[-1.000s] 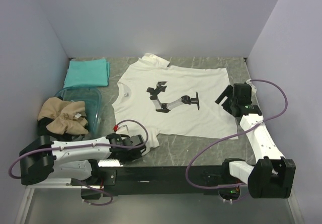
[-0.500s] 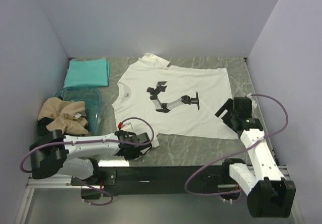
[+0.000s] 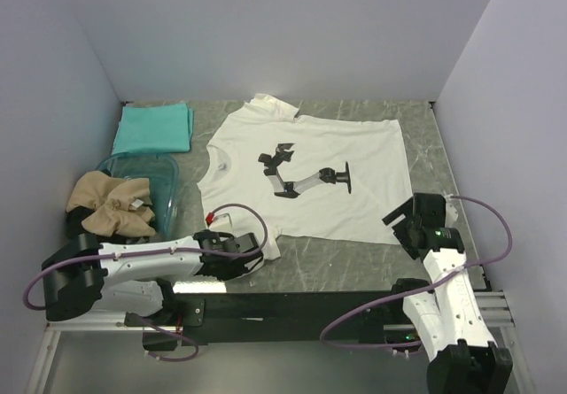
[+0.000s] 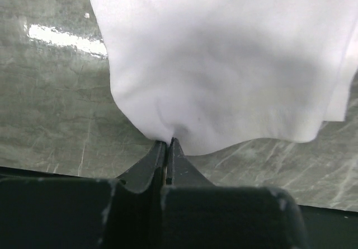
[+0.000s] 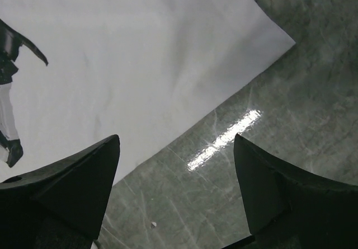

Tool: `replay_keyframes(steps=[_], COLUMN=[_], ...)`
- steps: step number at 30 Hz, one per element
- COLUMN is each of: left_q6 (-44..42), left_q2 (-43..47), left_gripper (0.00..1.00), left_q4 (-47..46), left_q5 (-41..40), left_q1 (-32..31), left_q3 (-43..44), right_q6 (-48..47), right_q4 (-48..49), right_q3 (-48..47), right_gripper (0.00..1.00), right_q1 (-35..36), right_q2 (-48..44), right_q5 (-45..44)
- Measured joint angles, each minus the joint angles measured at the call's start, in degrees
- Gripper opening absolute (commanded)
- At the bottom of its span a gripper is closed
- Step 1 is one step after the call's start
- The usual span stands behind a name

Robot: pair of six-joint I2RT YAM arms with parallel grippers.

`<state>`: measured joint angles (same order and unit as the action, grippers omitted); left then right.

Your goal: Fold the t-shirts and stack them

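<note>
A white t-shirt (image 3: 310, 173) with a black print lies spread flat on the table, collar to the left and hem to the right. My left gripper (image 3: 259, 252) is shut on the edge of its near sleeve; in the left wrist view the jaws (image 4: 168, 142) pinch the white cloth (image 4: 224, 64). My right gripper (image 3: 403, 226) hovers open over the hem's near corner. In the right wrist view the right gripper (image 5: 176, 141) spans bare table just beside the shirt's edge (image 5: 128, 53). A folded teal t-shirt (image 3: 155, 128) lies at the back left. A tan t-shirt (image 3: 111, 204) sits crumpled in the bin.
The clear blue-tinted bin (image 3: 170, 181) stands at the left, next to the white shirt's collar. The grey marble table (image 3: 354, 266) is walled in on the left, back and right. A black rail runs along its near edge (image 3: 292, 305).
My left gripper has shut on the white shirt's near sleeve. The right arm has pulled back along the hem toward the near right corner, still open.
</note>
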<state>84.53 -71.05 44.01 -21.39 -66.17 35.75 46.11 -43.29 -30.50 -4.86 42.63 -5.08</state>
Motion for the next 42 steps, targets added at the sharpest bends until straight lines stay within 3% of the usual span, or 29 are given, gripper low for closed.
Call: replay_keyframes(steps=[9, 15, 18, 19, 22, 28, 42], left_q6=[0.24, 0.42, 0.42, 0.39, 0.42, 0.0, -8.96], left_q2=[7.13, 9.62, 9.73, 9.73, 9.62, 8.48, 9.99], left_gripper=[0.01, 0.01, 0.01, 0.01, 0.01, 0.01, 0.01], left_q4=[-0.07, 0.17, 0.17, 0.22, 0.55, 1.6, -1.66], left_q5=[-2.6, -3.89, -4.31, -4.5, -5.55, -7.17, -9.53], left_q1=[0.0, 0.0, 0.04, 0.07, 0.26, 1.31, 7.82], left_q3=[-1.97, -2.69, -2.67, -2.67, -2.58, -0.61, 5.84], right_q6=[2.86, 2.97, 2.84, 2.86, 2.56, 2.12, -3.69], right_q4=[4.87, 10.25, 12.59, 13.25, 14.4, 14.75, 12.59], right_q3=[5.97, 5.75, 5.84, 5.86, 6.54, 6.84, 4.17], right_gripper=[0.84, 0.72, 0.61, 0.49, 0.28, 0.01, 0.0], right_q1=[-1.73, -2.51, -2.86, -2.93, -3.08, -3.23, -3.28], right_q2=[9.55, 13.68, 14.56, 14.75, 15.04, 15.74, 11.58], right_q5=[2.97, 2.95, 2.78, 2.73, 2.49, 1.7, 1.55])
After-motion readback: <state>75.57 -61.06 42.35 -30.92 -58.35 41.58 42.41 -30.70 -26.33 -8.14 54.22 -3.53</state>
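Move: The left hand still pinches the tip of the white t-shirt's near sleeve; the shirt's far sleeve lies roughly 42 cm ahead of it and 2 cm to its right, with the shirt's robot print about 25 cm ahead and 10 cm right. The open right hand is above its goal, the shirt's near edge by the hem: about 1 cm ahead, 1 cm right and 7 cm below. The hem corner lies some 5 cm right and 1 cm ahead. Down about 6 cm and slightly back goes the open right hand, then it slides a little forward, low over the table, while its fingers shut and pinch the t-shirt's near edge just left of the hem corner, and it starts to rise. The left hand keeps its pinch on the near sleeve, eases up, then carries it up and forward over the shirt, about 7 cm each way, fingers tilting outward. ##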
